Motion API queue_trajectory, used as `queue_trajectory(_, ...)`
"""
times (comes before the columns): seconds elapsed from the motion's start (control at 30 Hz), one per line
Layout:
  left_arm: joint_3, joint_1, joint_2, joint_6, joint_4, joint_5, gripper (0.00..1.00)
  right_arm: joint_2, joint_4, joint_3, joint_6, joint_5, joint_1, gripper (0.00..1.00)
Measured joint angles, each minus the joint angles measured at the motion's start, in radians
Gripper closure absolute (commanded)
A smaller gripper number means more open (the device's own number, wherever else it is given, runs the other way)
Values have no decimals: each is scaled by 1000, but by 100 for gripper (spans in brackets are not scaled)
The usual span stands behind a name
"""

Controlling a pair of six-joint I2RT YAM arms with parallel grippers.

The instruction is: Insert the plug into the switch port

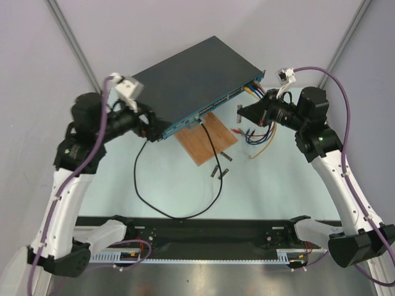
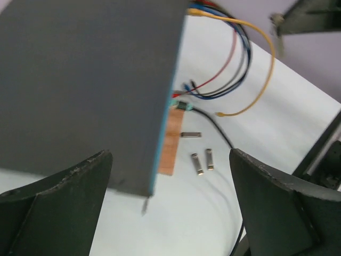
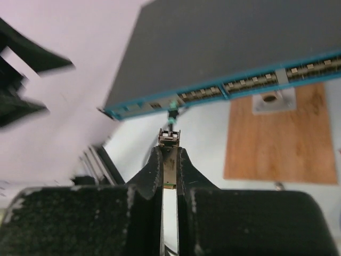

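Observation:
The switch (image 1: 197,77) is a flat black box with a teal front face (image 3: 240,85) carrying rows of ports. It lies at an angle at the back of the table. My right gripper (image 3: 169,154) is shut on a small metal plug (image 3: 169,137), which sticks out past the fingertips and sits crosswise to them. In the top view that gripper (image 1: 242,113) hovers off the switch's right front end. My left gripper (image 2: 170,213) stands wide open at the switch's left front corner (image 2: 146,189), and nothing is between its fingers.
A brown wooden board (image 1: 207,139) lies under the switch's front edge. A black cable (image 1: 139,185) with a green boot (image 2: 184,106) runs from a port and loops across the table. Coloured wires (image 1: 259,132) hang at the right end. Three loose metal plugs (image 1: 220,169) lie near the board.

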Motion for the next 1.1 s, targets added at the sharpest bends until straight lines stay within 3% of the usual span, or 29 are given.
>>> queue_trajectory(0.13,4,-259,79,-8,65,-216,7,16,163,-5,183,4,4,100)
queue_trajectory(0.4,55,-566,248,-12,162,-497,15,16,358,-42,363,38,116,100)
queue_trajectory(0.73,82,-709,277,-10,222,-629,24,14,404,-89,410,73,169,100)
queue_trajectory(1.03,110,-717,312,10,253,-717,50,-6,414,-106,414,90,199,100)
queue_trajectory(1.1,111,-723,315,15,252,-719,61,-11,415,-112,413,97,200,100)
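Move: The plug, already pinched in the right fingertips, lies about 24 cm to the left hand's right, 5 cm ahead and 6 cm lower; the open left fingers are as far the other way from the right hand. From the right hand, the black cable end in the switch is roughly 8 cm ahead, 13 cm left and 14 cm below; the wooden board is about 17 cm ahead, 10 cm left and 38 cm below. Left hand, half closing, sweeps some 17 cm right towards the plug, which right hand raises leftward, tipping up. ##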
